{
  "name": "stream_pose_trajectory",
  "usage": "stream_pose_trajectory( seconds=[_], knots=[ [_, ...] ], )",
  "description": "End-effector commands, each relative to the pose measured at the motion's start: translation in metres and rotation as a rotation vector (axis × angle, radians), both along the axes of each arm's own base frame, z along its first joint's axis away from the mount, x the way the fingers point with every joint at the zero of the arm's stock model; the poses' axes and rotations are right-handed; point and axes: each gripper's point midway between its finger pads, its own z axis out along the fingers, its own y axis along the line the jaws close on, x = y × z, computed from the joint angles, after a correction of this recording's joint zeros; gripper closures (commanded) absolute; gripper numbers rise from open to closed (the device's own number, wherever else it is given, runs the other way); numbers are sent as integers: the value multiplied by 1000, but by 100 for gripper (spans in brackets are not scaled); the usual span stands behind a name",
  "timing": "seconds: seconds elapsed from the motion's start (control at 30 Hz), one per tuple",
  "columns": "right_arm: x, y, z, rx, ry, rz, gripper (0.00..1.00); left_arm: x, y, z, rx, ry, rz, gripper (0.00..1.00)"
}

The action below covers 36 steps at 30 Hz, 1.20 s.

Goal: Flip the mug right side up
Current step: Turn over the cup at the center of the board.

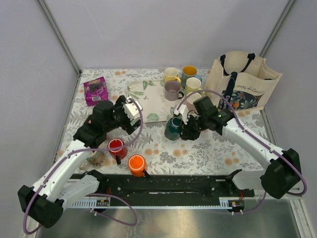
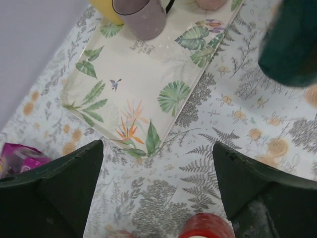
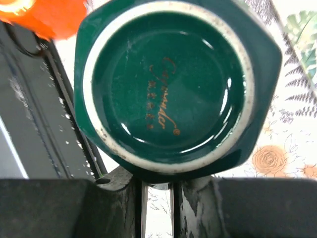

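Note:
My right gripper [image 1: 189, 130] is shut on the handle of a dark green mug [image 1: 173, 128], low over the table centre. In the right wrist view the green mug's [image 3: 168, 84] glazed base faces the camera, just beyond the nearly closed gripper [image 3: 156, 186]. The salmon-pink mug is mostly hidden behind my right arm. A pinkish piece of it [image 1: 191, 97] shows by the tray, and again at the top edge of the left wrist view [image 2: 210, 4]. My left gripper [image 1: 128, 115] is open and empty over bare tablecloth [image 2: 158, 163].
A leaf-print tray [image 1: 148, 99] holds a mauve-grey mug [image 1: 172, 90]. Yellow [image 1: 171, 74], blue [image 1: 189, 73] and cream [image 1: 193, 85] mugs stand behind. Red [image 1: 116, 146] and orange [image 1: 137, 162] mugs stand near the front. A tote bag [image 1: 242, 82] is back right, a purple packet [image 1: 95, 90] back left.

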Motion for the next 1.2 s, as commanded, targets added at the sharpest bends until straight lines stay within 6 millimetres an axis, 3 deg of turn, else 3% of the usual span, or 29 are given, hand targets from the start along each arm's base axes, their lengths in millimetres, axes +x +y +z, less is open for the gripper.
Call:
stream_pose_trajectory(
  seconds=[0.0, 0.13, 0.3, 0.7, 1.0, 1.17],
  knots=[
    [1, 29, 77, 250, 22, 119, 100, 1, -7, 24, 115, -360, -186, 6],
    [-8, 33, 94, 351, 176, 135, 100, -9, -11, 46, 206, -748, -268, 1],
    [-4, 33, 101, 459, 287, 116, 100, -30, -28, 58, 237, -1023, -398, 2],
    [6, 37, 113, 611, 467, 93, 100, -53, -75, 47, 208, -1138, -633, 10],
    [14, 42, 119, 665, 500, 118, 100, -51, -89, 45, 217, -1173, -705, 22],
    [15, 44, 121, 678, 554, 111, 100, -49, -97, 52, 256, -1318, -726, 31]
  ],
)
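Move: The green mug hangs upside down in the right fingers, its middle some 6 cm left of that hand, 2 cm ahead and 2 cm above. The pink mug stands about 18 cm ahead and 3 cm right, the grey mug roughly 22 cm ahead and 7 cm left, both 9 cm lower. From the empty left hand the green mug is about 17 cm right, 5 cm back and 9 cm lower; the red mug is 7 cm back, 10 cm left and 19 cm lower. Keeping its pinch on the green mug's handle, the right hand carries it up about 9 cm and some 4 cm left, rolling its fingers up from slanting down until they point left, nearly level, which brings the mouth round to face the left hand. The left hand backs off a little and then swings right towards the mug, about 8 cm in all, its wrist tipping up some 60 degrees and turning clockwise so the jaws point level to the right, and they narrow somewhat but stay open. ##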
